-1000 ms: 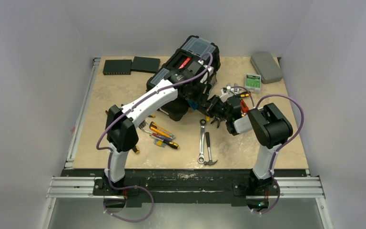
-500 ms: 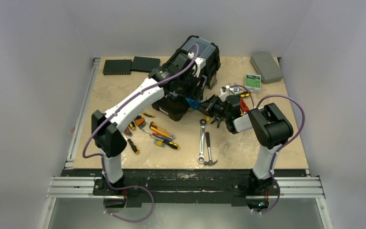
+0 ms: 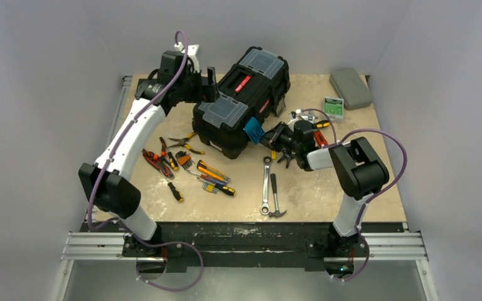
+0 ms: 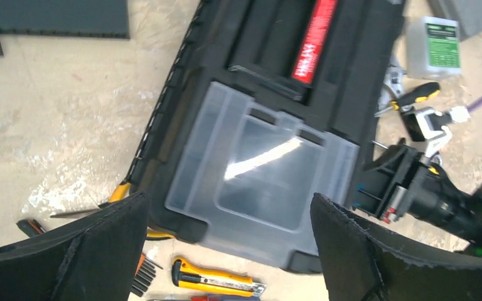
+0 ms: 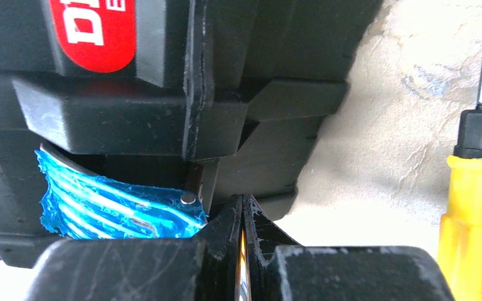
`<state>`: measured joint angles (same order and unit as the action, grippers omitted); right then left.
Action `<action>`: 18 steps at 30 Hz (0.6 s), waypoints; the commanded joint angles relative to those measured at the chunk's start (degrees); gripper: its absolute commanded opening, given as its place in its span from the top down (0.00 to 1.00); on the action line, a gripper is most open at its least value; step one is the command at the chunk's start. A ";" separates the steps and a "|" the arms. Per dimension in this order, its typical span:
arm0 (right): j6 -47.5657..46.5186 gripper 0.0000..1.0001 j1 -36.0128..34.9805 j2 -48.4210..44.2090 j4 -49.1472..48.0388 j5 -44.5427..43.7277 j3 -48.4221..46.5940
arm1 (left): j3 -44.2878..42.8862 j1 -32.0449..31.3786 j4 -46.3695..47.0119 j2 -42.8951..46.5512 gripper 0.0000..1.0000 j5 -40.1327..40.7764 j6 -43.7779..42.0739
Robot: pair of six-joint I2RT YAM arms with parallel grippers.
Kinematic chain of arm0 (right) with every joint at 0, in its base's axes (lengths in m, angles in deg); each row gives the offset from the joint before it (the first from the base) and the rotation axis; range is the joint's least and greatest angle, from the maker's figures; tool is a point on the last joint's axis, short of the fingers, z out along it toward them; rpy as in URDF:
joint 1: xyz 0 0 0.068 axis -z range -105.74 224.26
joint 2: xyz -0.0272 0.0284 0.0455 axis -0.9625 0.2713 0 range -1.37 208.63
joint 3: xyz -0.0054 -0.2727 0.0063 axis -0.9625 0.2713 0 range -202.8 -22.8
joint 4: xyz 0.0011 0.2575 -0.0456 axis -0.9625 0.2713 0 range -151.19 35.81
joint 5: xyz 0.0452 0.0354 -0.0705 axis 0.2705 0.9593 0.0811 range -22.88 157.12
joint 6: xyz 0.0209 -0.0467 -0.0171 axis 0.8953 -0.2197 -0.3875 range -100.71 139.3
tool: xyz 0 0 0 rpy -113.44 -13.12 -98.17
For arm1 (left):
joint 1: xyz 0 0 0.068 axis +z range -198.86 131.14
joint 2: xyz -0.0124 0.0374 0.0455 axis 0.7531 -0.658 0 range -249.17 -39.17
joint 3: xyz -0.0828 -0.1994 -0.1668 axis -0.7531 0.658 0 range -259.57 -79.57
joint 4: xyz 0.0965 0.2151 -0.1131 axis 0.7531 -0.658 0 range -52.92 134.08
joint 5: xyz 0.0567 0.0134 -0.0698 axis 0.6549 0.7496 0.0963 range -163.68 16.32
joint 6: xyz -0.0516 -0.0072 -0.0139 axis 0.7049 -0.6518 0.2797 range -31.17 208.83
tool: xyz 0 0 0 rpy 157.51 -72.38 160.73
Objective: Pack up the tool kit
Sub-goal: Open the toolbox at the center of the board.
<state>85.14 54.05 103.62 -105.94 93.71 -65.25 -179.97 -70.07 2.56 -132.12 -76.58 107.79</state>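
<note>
The black toolbox (image 3: 241,100) of the tool kit sits mid-table, lid down, showing its red-labelled handle (image 4: 314,37) and a clear-lidded compartment (image 4: 260,172). My left gripper (image 3: 209,83) hangs open above the box's left end, holding nothing; in the left wrist view the left gripper (image 4: 229,200) frames the clear lid. My right gripper (image 3: 270,135) is shut and empty, its tips at the box's front by a blue-taped latch (image 5: 119,200). Pliers (image 3: 182,143), a utility knife (image 3: 212,171), a wrench (image 3: 266,188) and a hammer (image 3: 276,197) lie loose in front.
Two flat black boxes (image 3: 172,84) lie at the back left. A flat grey case (image 3: 350,88) and a small green-labelled box (image 3: 333,108) are at the back right. A yellow-handled screwdriver (image 5: 477,207) lies right of my right gripper.
My left arm has lifted off the toolbox and swung back and to the left, its jaws opening wider. The right gripper has stayed shut at the box's front.
</note>
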 commanded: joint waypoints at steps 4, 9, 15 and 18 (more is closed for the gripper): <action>0.33 1.00 -0.35 2.21 -3.55 0.20 -1.10 | 6.99 9.67 14.70 -6.48 0.07 -18.57 7.02; 3.15 1.00 -1.95 0.71 0.84 2.04 -8.12 | 9.70 11.19 20.52 -9.87 0.15 -25.93 8.83; -8.39 1.00 -6.02 -12.59 21.55 -1.92 -19.59 | 11.10 10.66 24.02 -13.26 0.30 -31.32 10.83; -9.08 1.00 -5.81 -16.84 20.07 -1.61 -17.30 | 12.50 9.40 24.17 -13.10 0.32 -30.36 10.29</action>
<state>79.24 49.85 98.59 -79.51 89.41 -77.60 -169.80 -57.85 25.73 -144.38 -101.71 116.84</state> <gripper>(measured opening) 0.003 0.697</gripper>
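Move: Down and ahead of the open left hand is the toolbox's hinge-side rim, about 8 cm forward, 1 cm right and 10 cm below; the near clear lid lies roughly 3 cm ahead, 5 cm right and 12 cm below. The shut right fingers are at the blue latch, its middle some 2 cm forward, 3 cm left and 1 cm above; the grey latch is about 10 cm forward and 5 cm right, the yellow screwdriver 4 cm back, 3 cm right, 6 cm below. Sinking about 9 cm while reaching some 7 cm forward, the left hand comes down around the toolbox's hinge-side rim, rolling about 20 degrees so its left side drops, then closes partway, one finger outside and one over the clear lid. The right hand, fingers still shut at the blue latch, first dips a little over 1 cm, then bears up and left against it, ending 2 to 3 cm higher and farther left. ##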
